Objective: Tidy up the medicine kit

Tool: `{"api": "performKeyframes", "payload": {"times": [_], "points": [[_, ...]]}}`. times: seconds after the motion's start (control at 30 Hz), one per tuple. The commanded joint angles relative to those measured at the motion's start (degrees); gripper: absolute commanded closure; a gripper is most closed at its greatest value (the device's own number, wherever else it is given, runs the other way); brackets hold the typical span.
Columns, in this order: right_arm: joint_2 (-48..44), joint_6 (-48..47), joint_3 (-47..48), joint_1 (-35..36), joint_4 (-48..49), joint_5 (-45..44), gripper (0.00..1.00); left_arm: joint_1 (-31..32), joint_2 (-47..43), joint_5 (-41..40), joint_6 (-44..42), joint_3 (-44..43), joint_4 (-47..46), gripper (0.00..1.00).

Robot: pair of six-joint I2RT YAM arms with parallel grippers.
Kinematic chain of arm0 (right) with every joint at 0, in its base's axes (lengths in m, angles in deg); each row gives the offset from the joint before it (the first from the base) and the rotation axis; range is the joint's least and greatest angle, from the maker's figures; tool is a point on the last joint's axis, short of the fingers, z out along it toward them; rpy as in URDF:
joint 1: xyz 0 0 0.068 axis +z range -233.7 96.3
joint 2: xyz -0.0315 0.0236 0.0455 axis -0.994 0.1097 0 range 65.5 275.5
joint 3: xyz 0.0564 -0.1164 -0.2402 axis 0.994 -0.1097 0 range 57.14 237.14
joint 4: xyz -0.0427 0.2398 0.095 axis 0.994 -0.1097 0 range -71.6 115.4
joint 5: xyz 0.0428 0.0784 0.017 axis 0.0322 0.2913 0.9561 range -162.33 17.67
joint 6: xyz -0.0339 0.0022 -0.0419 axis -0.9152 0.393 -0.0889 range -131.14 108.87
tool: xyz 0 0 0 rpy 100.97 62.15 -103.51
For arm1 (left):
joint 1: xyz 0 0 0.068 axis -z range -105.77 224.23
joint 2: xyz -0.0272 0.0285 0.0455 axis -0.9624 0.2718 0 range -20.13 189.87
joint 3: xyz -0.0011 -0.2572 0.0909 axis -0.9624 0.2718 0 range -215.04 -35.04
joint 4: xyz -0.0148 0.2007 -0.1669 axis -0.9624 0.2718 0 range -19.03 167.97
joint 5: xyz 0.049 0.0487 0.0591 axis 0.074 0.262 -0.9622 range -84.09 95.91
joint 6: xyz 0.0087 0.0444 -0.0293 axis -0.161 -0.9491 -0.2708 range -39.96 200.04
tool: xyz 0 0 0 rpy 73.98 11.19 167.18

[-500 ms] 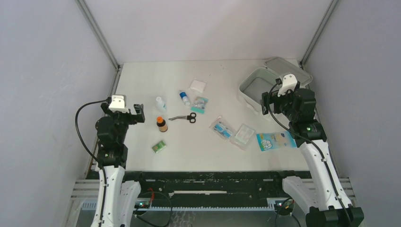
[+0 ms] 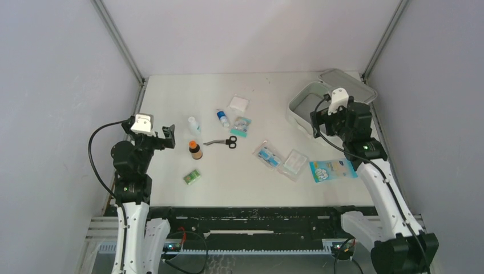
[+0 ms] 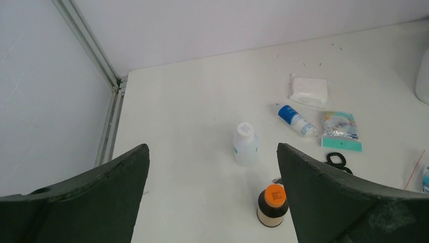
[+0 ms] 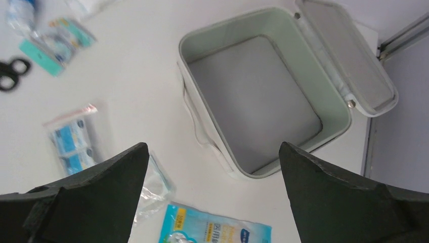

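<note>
The medicine kit (image 2: pixel 294 109) is a white case at the back right, lid (image 2: pixel 349 84) flung open and its pale grey inside bare. My right gripper (image 2: pixel 319 122) hangs open just in front of it. In the right wrist view the kit's wall (image 4: pixel 195 109) lies ahead of the gripper (image 4: pixel 212 147), with a blue pouch (image 4: pixel 212 229) below. My left gripper (image 2: pixel 167 137) is open at the left, near a brown orange-capped bottle (image 3: pixel 272 205) and a clear bottle (image 3: pixel 246 144); nothing is between its fingers (image 3: pixel 212 148).
Loose on the table: scissors (image 2: pixel 224 141), a blue-white tube (image 2: pixel 222 118), a white gauze pad (image 2: pixel 238 104), a teal packet (image 2: pixel 241 126), a small green box (image 2: pixel 192 177), two clear packets (image 2: pixel 268 154) (image 2: pixel 293 164) and the blue pouch (image 2: pixel 333 169). Walls close in on both sides.
My right gripper has shifted a little to the left, over the kit's front edge. The left arm has leaned slightly left. Nothing on the table has moved.
</note>
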Motion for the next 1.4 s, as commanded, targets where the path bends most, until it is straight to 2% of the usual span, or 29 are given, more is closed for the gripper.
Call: {"api": "performKeyframes", "payload": {"times": [0.0,0.2,0.43,0.57,0.83,1.07,1.2,1.37], "points": [[6.02,-7.11,0.50,1.83,2.31,-2.91,0.00,-0.52,0.05,7.34,-3.91,-3.33,0.92,0.00],[16.67,-17.91,3.73,1.21,0.09,-0.01,0.03,-0.52,0.60,14.20,-5.18,-2.85,1.02,0.00],[28.55,-27.01,9.97,-1.18,-6.09,6.94,0.09,-0.52,1.30,14.58,-5.27,-2.96,1.31,0.00],[34.68,-31.43,14.09,-1.49,-10.26,8.18,0.16,-0.52,1.82,14.86,-5.74,-3.38,2.07,0.00],[44.01,-37.00,20.84,-1.66,-16.75,9.36,0.41,-0.56,3.56,15.53,-6.25,-4.14,3.06,0.00],[45.89,-39.13,21.96,2.00,-20.38,9.99,0.74,-0.52,4.51,13.85,-6.56,-5.03,4.34,0.00],[46.04,-40.44,21.96,5.64,-22.03,9.03,0.98,-0.59,4.99,13.49,-7.35,-5.25,4.76,0.00],[46.70,-41.84,21.82,9.97,-23.58,8.15,1.00,-0.52,5.38,12.94,-8.27,-5.47,5.46,0.00]]}}
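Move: The medicine box's near long wall, the one with the strap, has its rim about 6 cm ahead of my right hand, level with it sideways and some 16 cm below. The box's middle lies roughly 9 cm beyond that rim and 3 cm to its right. On the table, the clear case bag is about 7 cm back and 8 cm left of my hand, and the blue pack about 10 cm back and 9 cm right. From my left hand the rim is some 60 cm right, 8 cm ahead and 20 cm below. I drop my open right hand about 17 cm onto the near wall of the box, reaching some 6 cm forward while it tips steeply down and swings about 35 degrees counter-clockwise. Low down, I shut the fingers across the rim, pinching the thin wall, and draw about 4 cm left and slightly back. My open left hand eases 3 to 4 cm right, then sinks about 3 cm, turning slightly clockwise. ##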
